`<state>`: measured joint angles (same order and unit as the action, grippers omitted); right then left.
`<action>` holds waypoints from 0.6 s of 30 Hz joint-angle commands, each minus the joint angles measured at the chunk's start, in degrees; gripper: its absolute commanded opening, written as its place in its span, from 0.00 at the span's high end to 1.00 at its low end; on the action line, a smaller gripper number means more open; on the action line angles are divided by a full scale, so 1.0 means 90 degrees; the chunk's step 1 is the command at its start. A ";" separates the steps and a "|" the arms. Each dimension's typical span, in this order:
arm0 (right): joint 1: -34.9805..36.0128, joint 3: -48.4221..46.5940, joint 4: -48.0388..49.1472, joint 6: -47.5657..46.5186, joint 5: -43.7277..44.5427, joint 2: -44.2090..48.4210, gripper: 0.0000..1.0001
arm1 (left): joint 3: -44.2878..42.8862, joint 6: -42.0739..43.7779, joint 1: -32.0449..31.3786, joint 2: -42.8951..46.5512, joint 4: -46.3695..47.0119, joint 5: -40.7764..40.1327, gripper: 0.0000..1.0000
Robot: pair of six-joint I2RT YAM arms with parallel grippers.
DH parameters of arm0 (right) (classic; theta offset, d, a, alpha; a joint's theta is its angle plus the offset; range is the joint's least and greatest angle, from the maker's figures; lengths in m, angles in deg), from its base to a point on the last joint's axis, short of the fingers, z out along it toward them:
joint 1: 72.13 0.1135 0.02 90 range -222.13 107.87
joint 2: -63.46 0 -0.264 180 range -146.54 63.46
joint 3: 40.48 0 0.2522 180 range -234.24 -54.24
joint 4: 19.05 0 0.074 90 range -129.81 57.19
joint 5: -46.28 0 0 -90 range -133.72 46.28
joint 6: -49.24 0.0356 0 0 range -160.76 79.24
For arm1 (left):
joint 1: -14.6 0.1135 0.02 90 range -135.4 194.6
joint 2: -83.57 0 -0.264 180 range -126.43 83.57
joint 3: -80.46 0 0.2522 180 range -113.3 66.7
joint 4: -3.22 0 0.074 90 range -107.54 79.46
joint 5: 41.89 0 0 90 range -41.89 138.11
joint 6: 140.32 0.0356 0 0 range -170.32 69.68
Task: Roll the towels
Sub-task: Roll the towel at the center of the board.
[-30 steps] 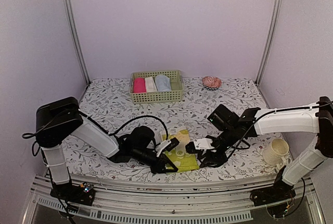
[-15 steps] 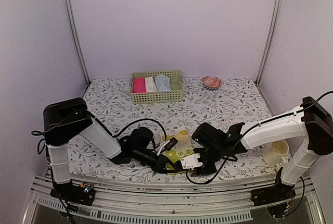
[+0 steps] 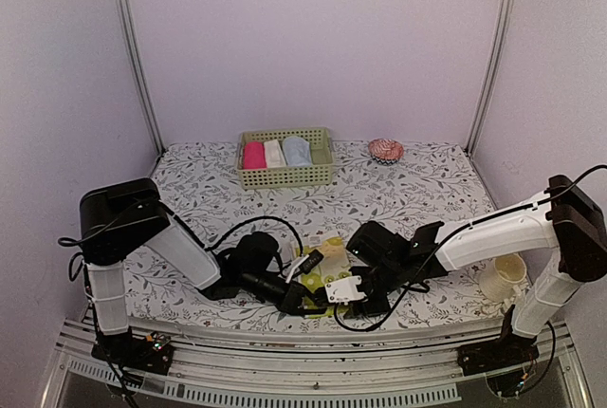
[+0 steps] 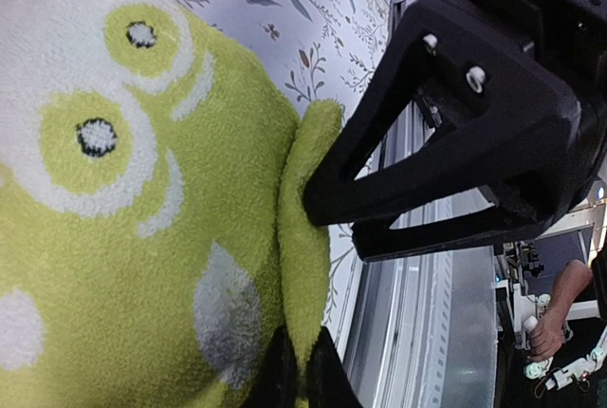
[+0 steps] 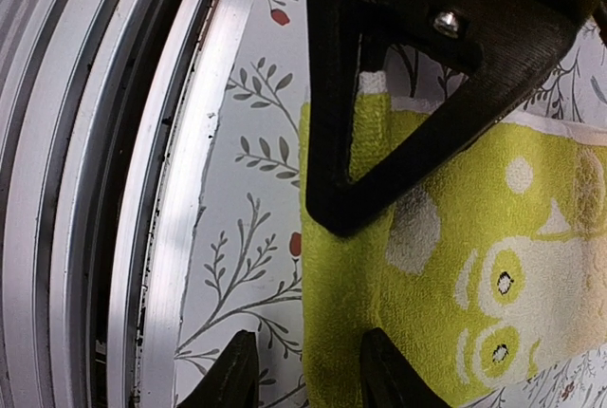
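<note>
The yellow-green towel (image 3: 322, 277) with pale printed shapes lies flat near the table's front edge. My left gripper (image 4: 299, 370) is shut on a raised fold of its near edge (image 4: 308, 228). My right gripper (image 5: 308, 375) is open and low over the same edge, facing the left one. One right fingertip (image 5: 384, 370) rests on the cloth and the other (image 5: 235, 375) stands over the bare table. From above, the left gripper (image 3: 305, 302) and the right gripper (image 3: 334, 306) nearly meet. A light blue towel (image 3: 297, 151) lies rolled in the basket.
A green basket (image 3: 285, 176) at the back also holds a pink roll (image 3: 253, 155) and a cream-white roll (image 3: 274, 153). A pink patterned ball (image 3: 386, 150) sits back right and a cream cup (image 3: 503, 278) front right. The metal front rail (image 5: 114, 190) runs close beside the grippers.
My right arm has swung left and nearer, bringing its gripper down to the towel's near edge opposite the left gripper. The left gripper still pinches the same fold.
</note>
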<state>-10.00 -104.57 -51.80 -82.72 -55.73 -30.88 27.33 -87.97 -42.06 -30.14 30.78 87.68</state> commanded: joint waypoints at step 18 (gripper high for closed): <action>-0.1197 -0.1356 -0.1549 -0.0088 -0.2341 -0.1850 0.93 | 0.0489 0.0463 0.0067 0.1204 -0.1638 -0.1355 0.72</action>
<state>-20.60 -115.30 -58.97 -82.28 -73.01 -43.41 28.97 -86.22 -42.00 -24.70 23.33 82.24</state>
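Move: The right part of the towel's near fold lies about 2 cm ahead of the right hand, 1 cm to its left and 1 cm below, between the parted fingers. The unrolled towel body is centred some 9 cm ahead, 6 cm left and 3 cm down; the white mug stands about 30 cm right, 7 cm ahead and 2 cm higher. From the left hand, still pinching the fold, that right part is roughly 7 cm right, 1 cm ahead and about level. The right hand slips about 3 cm forward and slightly down, pinching the near fold while the left fingers open. ##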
